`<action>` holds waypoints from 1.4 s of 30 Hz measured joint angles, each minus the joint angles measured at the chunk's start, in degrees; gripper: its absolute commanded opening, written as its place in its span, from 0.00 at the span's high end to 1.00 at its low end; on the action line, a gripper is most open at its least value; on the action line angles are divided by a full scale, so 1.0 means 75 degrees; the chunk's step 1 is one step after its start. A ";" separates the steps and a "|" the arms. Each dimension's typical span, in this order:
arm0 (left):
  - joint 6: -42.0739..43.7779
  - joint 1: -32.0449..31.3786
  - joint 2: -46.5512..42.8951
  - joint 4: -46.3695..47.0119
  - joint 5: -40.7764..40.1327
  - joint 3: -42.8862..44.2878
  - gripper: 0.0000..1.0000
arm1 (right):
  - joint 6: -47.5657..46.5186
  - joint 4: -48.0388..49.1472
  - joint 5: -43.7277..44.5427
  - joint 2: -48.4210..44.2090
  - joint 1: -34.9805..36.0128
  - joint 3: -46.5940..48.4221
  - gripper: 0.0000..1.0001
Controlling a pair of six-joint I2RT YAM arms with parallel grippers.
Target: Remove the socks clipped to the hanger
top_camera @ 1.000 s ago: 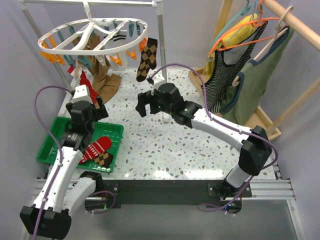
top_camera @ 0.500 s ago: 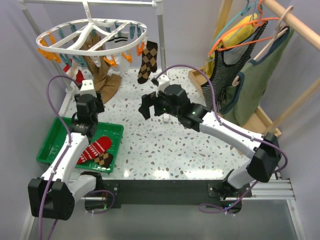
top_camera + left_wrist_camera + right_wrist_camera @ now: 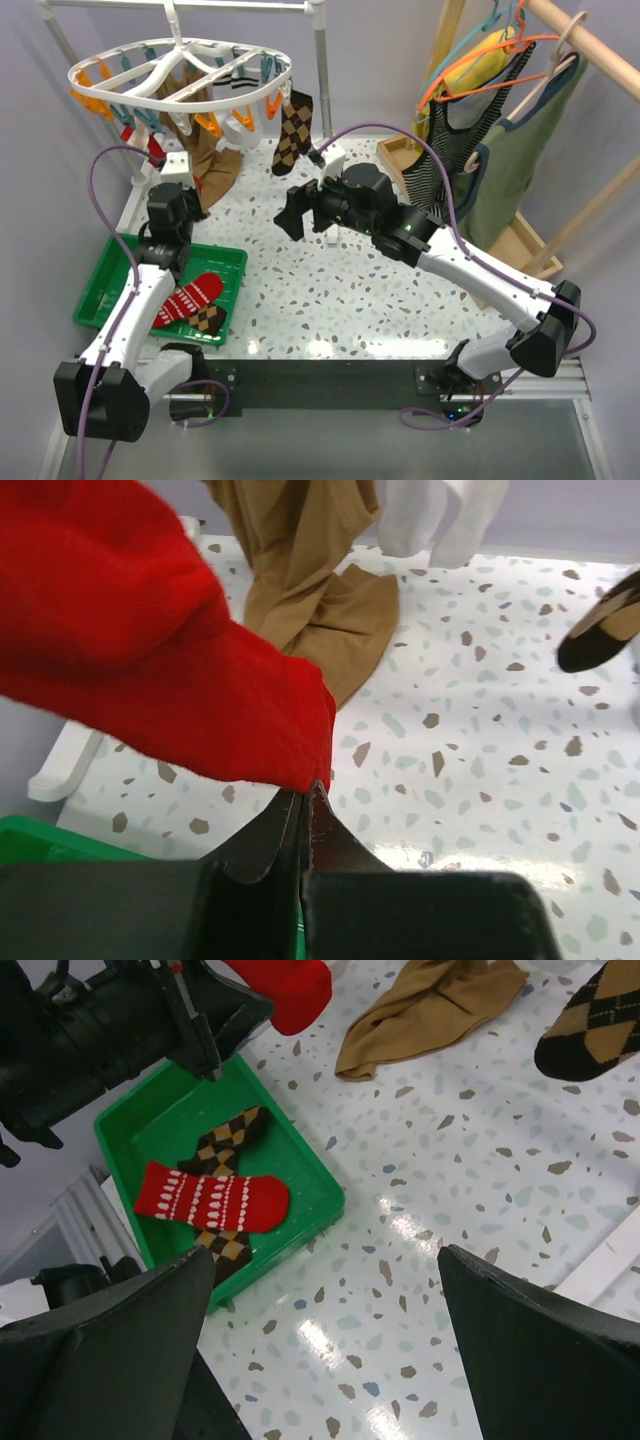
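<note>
The white oval hanger (image 3: 180, 68) hangs at the back left with orange and teal clips. Clipped to it are a red sock (image 3: 153, 148), tan socks (image 3: 205, 160), a white striped sock (image 3: 236, 74) and an argyle sock (image 3: 292, 130). My left gripper (image 3: 164, 162) is raised under the hanger. In the left wrist view it (image 3: 308, 792) is shut, pinching the bottom tip of the red sock (image 3: 130, 630). My right gripper (image 3: 295, 215) hovers open over mid-table; in its own view it (image 3: 325, 1290) holds nothing.
A green tray (image 3: 110, 272) at the front left holds a red patterned sock (image 3: 190, 297) and an argyle sock (image 3: 210, 318). A white rack post (image 3: 322, 90) stands behind the right gripper. A wooden rack (image 3: 590, 60) with garments on wire hangers fills the right side.
My left gripper moved from over the tray to the hanging red sock and went from open to shut on its tip. The hanger swung slightly left. The right arm shifted a little right.
</note>
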 measured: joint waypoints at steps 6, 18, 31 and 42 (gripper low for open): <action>-0.0571 0.0000 -0.0574 -0.0562 0.0982 0.0093 1.00 | 0.0079 -0.0181 -0.0169 0.0023 0.0085 0.0026 0.02; -0.2238 0.0000 -0.1851 -0.1533 0.3445 0.0163 1.00 | 0.0207 0.0863 -0.0895 0.0898 0.0347 -0.0137 0.04; -0.2990 0.0000 -0.2620 -0.2323 0.4354 0.0449 1.00 | -0.0201 0.1696 -0.1935 0.2492 0.0341 0.0641 0.15; -0.3115 0.0000 -0.2780 -0.2646 0.4590 0.0466 1.00 | -0.0376 0.2119 -0.2401 0.2678 0.0341 0.1172 0.57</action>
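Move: The left fingers already grip the toe of the still-clipped red sock; the open right gripper lies about 26 cm to their right, 11 cm back and 10 cm higher. The green tray is some 11 cm back, 9 cm left and 20 cm below the left hand, the brown tights' lower end about 18 cm straight ahead and 18 cm down. From the right hand, the toe is roughly 11 cm ahead, 26 cm left and 10 cm below; the argyle sock hangs 20 cm straight ahead, about level. Still pinching the red sock's toe, the left hand draws it right and back, about 11 cm each way, and up some 7 cm towards the right gripper, rolling left side down and turning clockwise. The right hand goes some 12 cm left to meet it, dipping then partly rising, turning about 20 degrees counter-clockwise; its fingers come around the toe beside the left fingertips and close about halfway. ##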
